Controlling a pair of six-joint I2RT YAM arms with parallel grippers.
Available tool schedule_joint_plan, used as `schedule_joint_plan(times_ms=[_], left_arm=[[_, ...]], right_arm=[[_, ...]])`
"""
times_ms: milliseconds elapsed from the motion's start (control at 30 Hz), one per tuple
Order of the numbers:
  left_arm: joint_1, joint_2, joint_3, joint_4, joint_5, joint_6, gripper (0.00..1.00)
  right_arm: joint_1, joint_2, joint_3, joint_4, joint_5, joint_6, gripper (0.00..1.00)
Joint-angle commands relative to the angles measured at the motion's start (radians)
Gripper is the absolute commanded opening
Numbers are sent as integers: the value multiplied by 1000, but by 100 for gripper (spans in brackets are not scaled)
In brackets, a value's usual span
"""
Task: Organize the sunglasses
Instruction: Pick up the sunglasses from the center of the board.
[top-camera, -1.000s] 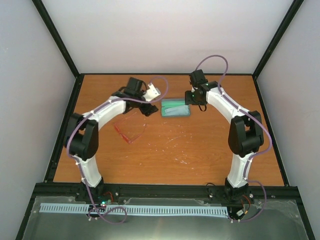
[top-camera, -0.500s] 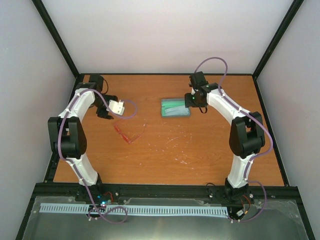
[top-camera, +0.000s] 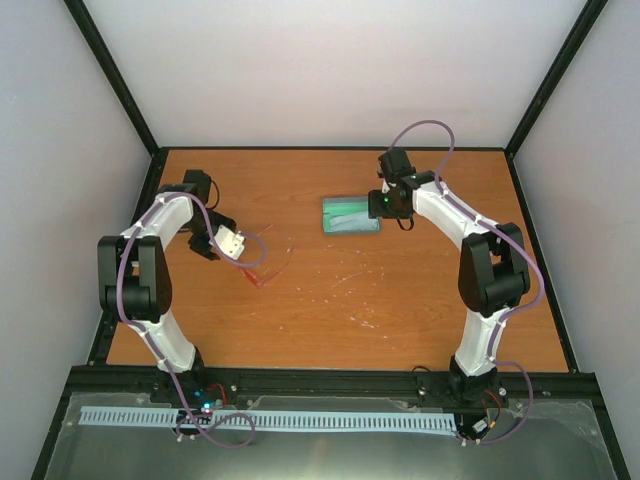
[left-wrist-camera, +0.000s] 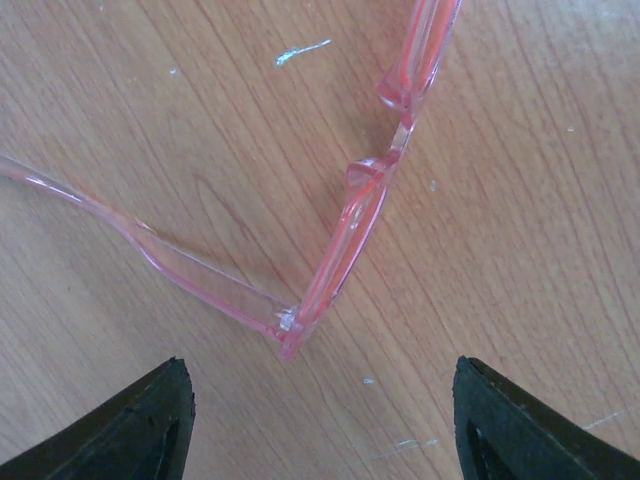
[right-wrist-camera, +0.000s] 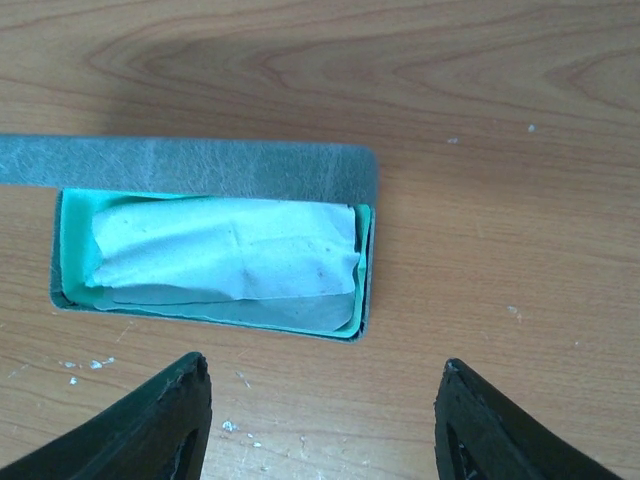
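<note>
The sunglasses (top-camera: 262, 268), see-through pinkish-red with thin arms, lie unfolded on the table left of centre. In the left wrist view their frame (left-wrist-camera: 345, 240) and one arm run just ahead of my left gripper (left-wrist-camera: 320, 420), which is open and empty, close above the table. In the top view my left gripper (top-camera: 238, 250) hangs at their left end. The grey-blue case (top-camera: 351, 215) lies open with the pale blue cloth (right-wrist-camera: 225, 250) inside. My right gripper (right-wrist-camera: 320, 425) is open and empty, just off the case's right end (right-wrist-camera: 365, 250); it also shows in the top view (top-camera: 384, 205).
The wooden table (top-camera: 400, 300) carries small white scuffs. Black frame rails (top-camera: 130, 230) run along its left, right and back edges, with pale walls behind.
My left arm has swung from beside the case out to the left, then lowered towards the sunglasses' left end. My right arm has barely moved. The sunglasses and case have stayed put.
</note>
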Motion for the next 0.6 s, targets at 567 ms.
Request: schedule_joint_plan(times_ms=[567], left_arm=[[-57, 80, -20, 58, -11, 141, 48]], right_arm=[[4, -55, -70, 35, -16, 22, 60]])
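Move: The red sunglasses lie on the table with their middle about 10 cm to the left hand's right, hardly 1 cm back of level and some 5 cm below. The near corner, where the front frame meets a temple, is only about 3 cm to the right. The open green case stands about 35 cm to that hand's right and 10 cm farther out. From the right hand the sunglasses lie roughly 31 cm left, 10 cm back and 9 cm lower. Sinking with gathering speed, the left hand goes down about 2.5 cm and drifts some 1.5 cm right towards the near corner of the sunglasses' front frame, its fingers still pointing down. Meanwhile the wide-open fingers narrow to about half open; no grip on the frame is made yet. ##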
